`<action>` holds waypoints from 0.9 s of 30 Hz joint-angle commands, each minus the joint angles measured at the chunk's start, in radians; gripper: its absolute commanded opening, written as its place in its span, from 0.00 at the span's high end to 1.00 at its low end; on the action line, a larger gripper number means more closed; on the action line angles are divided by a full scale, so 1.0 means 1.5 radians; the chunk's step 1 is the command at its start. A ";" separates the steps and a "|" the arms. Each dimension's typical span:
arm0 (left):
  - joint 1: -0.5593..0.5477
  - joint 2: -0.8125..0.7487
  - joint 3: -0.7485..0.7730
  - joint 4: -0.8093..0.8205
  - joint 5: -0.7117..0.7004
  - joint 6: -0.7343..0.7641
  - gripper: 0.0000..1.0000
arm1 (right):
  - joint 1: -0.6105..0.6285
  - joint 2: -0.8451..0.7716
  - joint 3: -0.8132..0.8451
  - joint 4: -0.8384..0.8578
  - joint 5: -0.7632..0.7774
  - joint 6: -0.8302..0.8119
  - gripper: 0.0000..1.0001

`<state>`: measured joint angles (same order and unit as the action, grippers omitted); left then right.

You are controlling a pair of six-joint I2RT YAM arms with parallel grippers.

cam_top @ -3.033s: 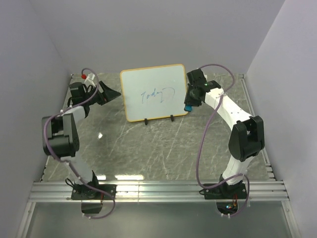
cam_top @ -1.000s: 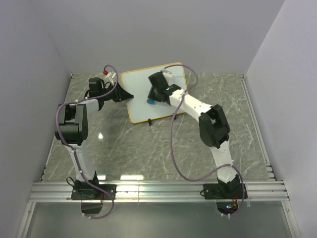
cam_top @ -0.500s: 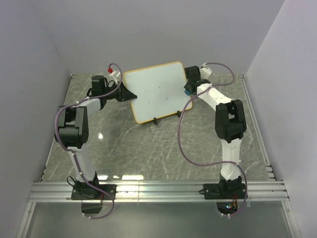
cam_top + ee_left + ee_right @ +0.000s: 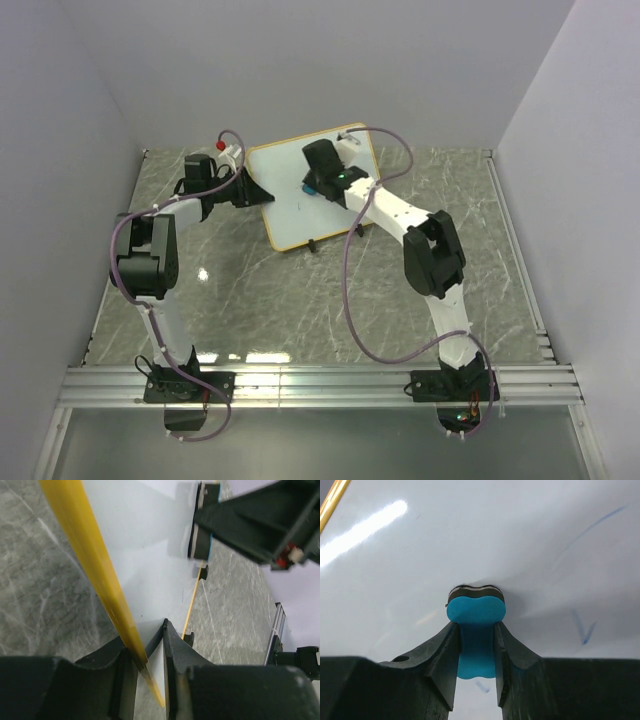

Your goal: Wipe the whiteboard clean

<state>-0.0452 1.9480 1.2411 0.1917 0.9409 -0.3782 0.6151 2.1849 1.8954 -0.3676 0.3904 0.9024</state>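
The whiteboard (image 4: 300, 215) stands tilted on its two black feet at the back of the table, its orange-tan frame turned a little counter-clockwise. My left gripper (image 4: 257, 192) is shut on the board's left frame edge; in the left wrist view the yellow frame (image 4: 95, 555) runs between the jaws of the left gripper (image 4: 150, 647). My right gripper (image 4: 316, 184) is shut on a small blue eraser (image 4: 476, 611), whose dark felt face presses on the white surface (image 4: 520, 540). Faint blue strokes (image 4: 583, 630) remain near the eraser.
The grey marbled tabletop (image 4: 300, 300) stretches in front of the board. White walls close in the back and both sides. An aluminium rail (image 4: 320, 385) with both arm bases runs along the near edge. A purple cable (image 4: 352, 290) loops from the right arm.
The right gripper has carried the eraser from the board's right edge leftward to its upper middle. The blue writing seen earlier has mostly gone. The left gripper keeps its hold.
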 commanded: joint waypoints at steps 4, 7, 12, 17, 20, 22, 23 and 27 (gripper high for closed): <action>-0.032 0.026 -0.007 0.014 -0.048 0.068 1.00 | 0.053 0.076 -0.007 -0.009 -0.086 0.101 1.00; -0.034 0.025 -0.005 0.007 -0.051 0.077 1.00 | 0.065 0.074 -0.032 0.017 -0.093 0.102 1.00; -0.037 0.027 0.004 -0.006 -0.060 0.089 1.00 | 0.051 0.089 0.010 0.042 -0.130 0.059 1.00; -0.043 0.023 -0.008 0.012 -0.070 0.079 1.00 | 0.048 0.128 0.115 -0.003 -0.108 0.022 1.00; -0.046 0.023 -0.004 -0.003 -0.075 0.091 1.00 | 0.011 0.136 0.123 -0.037 -0.081 0.019 1.00; -0.046 0.022 -0.002 -0.007 -0.077 0.095 1.00 | -0.014 0.110 0.067 -0.017 -0.080 0.031 1.00; -0.046 0.022 -0.001 -0.009 -0.077 0.095 1.00 | -0.037 0.101 0.050 -0.009 -0.078 0.033 1.00; -0.046 0.025 0.001 -0.012 -0.077 0.097 1.00 | -0.080 0.091 0.023 -0.026 -0.050 0.027 1.00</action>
<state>-0.0422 1.9606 1.2346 0.1673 0.9073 -0.3813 0.6300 2.2509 1.9938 -0.3283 0.1841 0.9653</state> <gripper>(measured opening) 0.265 0.360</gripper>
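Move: The eraser is already in the right fingers, on the whiteboard's face. From the right hand the board's top-left corner lies about 13 cm to the left and 9 cm farther ahead, near hand height; a small leftover ink mark is some 3 cm left, 4 cm back and slightly below. The left fingertips are about 10 cm left and 4 cm back. From the left hand, that corner is roughly 12 cm ahead and 4 cm left. The eraser is carried along the whiteboard, still pinched in the right hand: about 8 cm left towards the board's left edge, bowing back nearly 3 cm and then forward again with a slight rise, before turning some 2.5 cm back to the right. The right wrist turns about 10 degrees counter-clockwise as its left side lifts. The left hand keeps hold of the board's left edge, sinking about 1.5 cm. ##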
